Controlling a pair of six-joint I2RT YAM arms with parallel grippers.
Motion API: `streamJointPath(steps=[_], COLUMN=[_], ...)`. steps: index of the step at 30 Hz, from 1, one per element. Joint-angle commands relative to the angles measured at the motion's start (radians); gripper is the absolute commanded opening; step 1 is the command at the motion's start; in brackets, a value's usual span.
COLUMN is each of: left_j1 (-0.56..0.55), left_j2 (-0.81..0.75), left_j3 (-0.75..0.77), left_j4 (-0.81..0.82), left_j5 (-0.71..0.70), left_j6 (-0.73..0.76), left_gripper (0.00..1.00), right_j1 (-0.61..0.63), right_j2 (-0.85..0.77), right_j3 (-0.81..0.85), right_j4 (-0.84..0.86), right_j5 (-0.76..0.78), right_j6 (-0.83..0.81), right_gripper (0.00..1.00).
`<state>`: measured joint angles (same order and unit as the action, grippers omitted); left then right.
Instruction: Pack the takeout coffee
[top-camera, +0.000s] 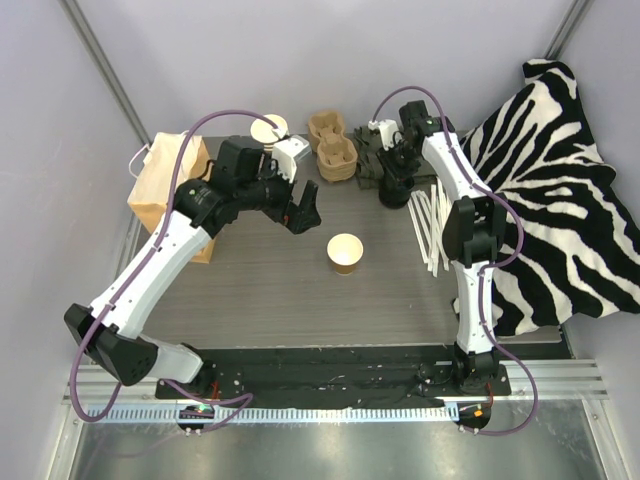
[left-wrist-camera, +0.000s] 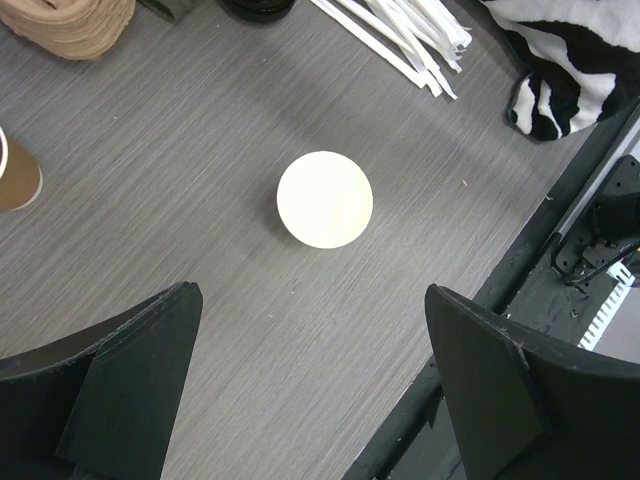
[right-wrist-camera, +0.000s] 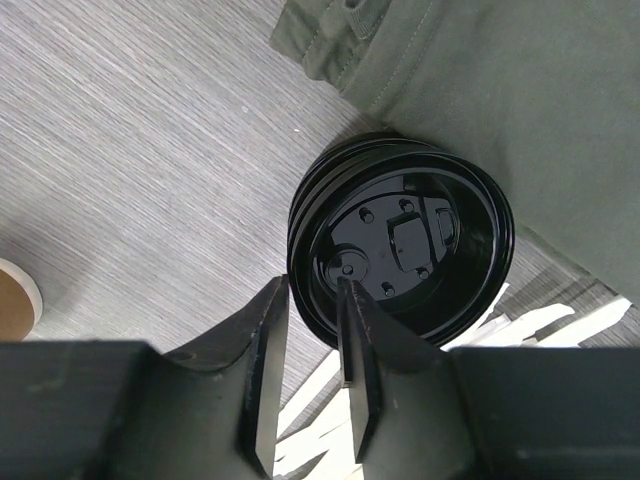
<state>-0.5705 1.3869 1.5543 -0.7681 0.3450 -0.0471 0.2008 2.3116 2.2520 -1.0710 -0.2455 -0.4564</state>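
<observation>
A small brown paper cup (top-camera: 344, 252) stands open-topped, with no lid, in the middle of the table; the left wrist view looks straight down into it (left-wrist-camera: 324, 199). No lidded takeout coffee is in view. My left gripper (top-camera: 303, 212) hangs just up and left of this cup, jaws wide open and empty (left-wrist-camera: 312, 292). My right gripper (top-camera: 395, 188) is at the back over a stack of black lids (right-wrist-camera: 420, 240). It is part open over the rim of the top lid (right-wrist-camera: 312, 284), one finger outside and one inside.
A brown paper bag (top-camera: 165, 190) stands at the left. A stack of brown cups (top-camera: 270, 127) and cardboard cup carriers (top-camera: 332, 145) sit at the back. A green cloth (right-wrist-camera: 480, 90) lies by the lids, white straws (top-camera: 428, 225) and a zebra cloth (top-camera: 560, 190) at the right.
</observation>
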Motion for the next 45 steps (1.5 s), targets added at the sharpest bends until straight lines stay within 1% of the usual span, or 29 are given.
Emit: streamJointPath(steps=[1,7,9,11,13,16,18,20,21,31,41,44,45], left_j1=[0.004,0.004,0.004,0.004,0.004,0.004,0.004,0.004,0.004,0.004,0.004,0.006,0.006], left_j2=[0.003,0.004,0.004,0.006,0.008,0.006,0.004,0.001,0.000,-0.002,-0.009,-0.045,-0.054], left_j3=[0.041,0.036,0.038,0.039,0.038,0.032,0.029,0.026,0.026,0.027,0.021,-0.010,-0.019], left_j4=[0.026,0.029,0.029,0.030,0.030,0.035,0.036,0.036,0.036,0.039,0.064,0.104,0.110], left_j5=[0.025,0.023,0.023,0.022,0.023,0.028,0.028,0.026,0.026,0.028,-0.018,-0.032,-0.023], left_j6=[0.004,0.004,0.004,0.006,0.004,0.000,-0.002,0.000,0.001,-0.002,-0.028,-0.031,-0.020], left_gripper=[1.00,1.00,1.00,1.00,1.00,1.00,1.00,1.00,1.00,1.00,1.00,1.00,1.00], right_j1=[-0.001,-0.001,-0.001,-0.003,-0.004,-0.003,-0.003,-0.003,-0.003,-0.004,-0.006,-0.005,-0.004], right_j2=[0.012,0.015,0.014,0.012,0.006,-0.006,-0.014,-0.027,-0.032,-0.096,-0.165,-0.223,-0.248], right_j3=[0.047,0.050,0.049,0.049,0.050,0.054,0.054,0.049,0.049,0.054,0.066,0.058,0.048], right_j4=[0.002,0.002,0.002,0.005,0.003,0.003,0.003,0.003,0.003,0.011,0.000,-0.020,-0.027], right_j5=[0.003,-0.001,-0.001,-0.003,-0.006,-0.006,-0.005,-0.005,-0.005,-0.021,-0.006,-0.069,-0.134], right_j6=[-0.014,-0.011,-0.014,-0.016,-0.019,-0.022,-0.024,-0.028,-0.030,-0.024,-0.030,0.004,0.013], right_gripper=[0.34,0.32,0.30,0.26,0.19,0.10,0.06,0.05,0.02,0.01,0.01,0.01,0.01])
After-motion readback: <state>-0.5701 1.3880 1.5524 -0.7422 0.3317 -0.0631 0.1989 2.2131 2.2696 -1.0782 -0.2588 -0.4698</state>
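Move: The top black lid of the stack is the target: its middle lies about 4 cm ahead of the right hand and 2 cm to its right, about level, with the near-left rim already at the fingertips. From this hand the green cloth is roughly 12 cm ahead and 1 cm right, the straws 4 cm back and 10 cm right, and the paper cup some 13 cm back and 12 cm left. From the left hand that lid is about 23 cm ahead, 21 cm right and 20 cm below. With its part-open fingers at the near-left rim of the top black lid, the right hand settles down by barely half a centimetre and closes them from about a third open to nearly shut, pinching the rim between the two tips. After a short hold it rises almost straight up by about 5 cm, away from the rest of the stack, the fingers tipping outward and up by some 5 degrees and keeping their pinch. ##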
